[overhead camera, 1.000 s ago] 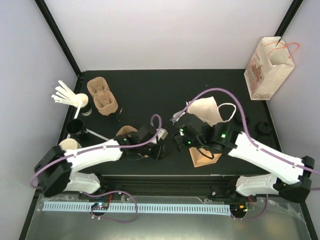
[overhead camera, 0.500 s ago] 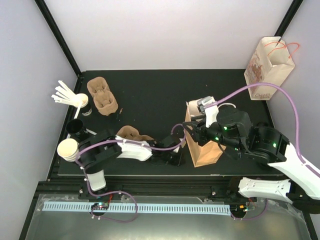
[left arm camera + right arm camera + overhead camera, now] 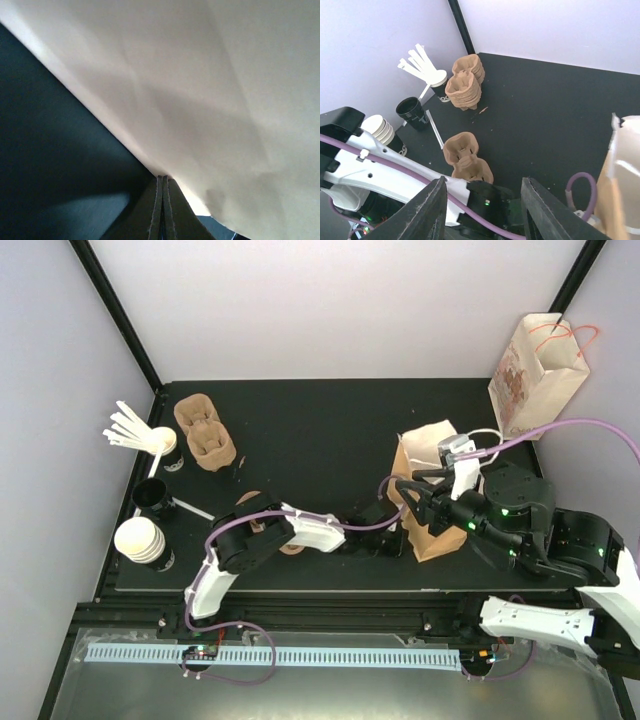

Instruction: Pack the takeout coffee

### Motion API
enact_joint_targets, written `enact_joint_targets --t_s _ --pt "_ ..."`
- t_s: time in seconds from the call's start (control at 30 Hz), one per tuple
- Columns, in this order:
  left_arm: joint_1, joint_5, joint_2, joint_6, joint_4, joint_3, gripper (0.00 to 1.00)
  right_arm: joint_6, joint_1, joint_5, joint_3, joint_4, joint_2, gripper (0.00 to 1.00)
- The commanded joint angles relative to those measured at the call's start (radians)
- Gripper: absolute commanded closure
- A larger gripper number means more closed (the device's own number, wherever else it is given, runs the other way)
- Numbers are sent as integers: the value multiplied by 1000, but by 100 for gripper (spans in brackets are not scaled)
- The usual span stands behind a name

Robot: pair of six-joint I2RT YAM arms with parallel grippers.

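White paper cups (image 3: 138,538) stand in a stack at the table's left front, far from both grippers, and show again in the right wrist view (image 3: 376,128). A brown paper bag (image 3: 436,525) stands upright at centre right. My left gripper (image 3: 393,528) reaches across the front. Its jaws (image 3: 163,181) are shut and their tips press against the bag's lower edge (image 3: 210,90). My right gripper (image 3: 420,502) hangs by the bag's upper left side. It is open (image 3: 483,186) with nothing between its fingers.
A black cup (image 3: 152,496) and a cup of white stirrers (image 3: 130,426) stand at the left edge. Brown pulp carriers (image 3: 205,435) are stacked behind them, and one carrier (image 3: 262,506) lies by the left arm. A printed paper bag (image 3: 535,375) stands at the back right.
The left arm swung right from the loose carrier to the bag's base and its jaws closed. The brown bag stayed upright and shifted right along with the right gripper.
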Motion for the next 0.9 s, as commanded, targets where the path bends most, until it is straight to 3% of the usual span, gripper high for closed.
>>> enact_joint_targets --t_s 0.0,0.13,0.23,0.37,0.53,0.7,0.87 --pt "-4 -8 75 -4 8 107 98 11 0 26 -16 -18 -11 56" --pt "-3 -49 40 64 -67 136 98 22 1 3 -41 -14 -15 54" --pt "3 -121 -61 124 -139 64 99 31 0 -46 -72 -3 -14 53" --pt "25 -137 -276 204 -216 -80 97 58 1 -132 -129 46 -14 52" --pt "37 -275 -617 287 -435 -217 88 118 2 -279 -160 117 44 54" --pt "140 -296 -907 334 -611 -335 82 172 14 -376 -190 228 134 58" --pt "274 -311 -1091 378 -703 -466 68 253 66 -392 -301 416 185 61"
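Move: The left hand, low at the table with shut fingertips at the left lower edge of the paper bag, next has the nearer cup carrier about 30 cm to its left and 4 cm ahead, at nearly its own height. The bag's middle is some 7 cm to its right, 3 cm ahead and 12 cm up; a white straw lies about 18 cm left of the carrier and 3 cm farther out. From the high right hand, the carrier is about 25 cm left, 8 cm ahead and 39 cm down. Rightward for a last 2 cm, the left hand's shut fingertips keep pushing along the bag's lower edge; then the hand reverses, comes free and swings about 24 cm left towards the carrier, climbing some 17 cm as the fingers part partway and swing to point more forward. The right hand comes left about 10 cm and sinks 9, also towards the carrier, tipping down some 20 degrees, fingers staying part open. ##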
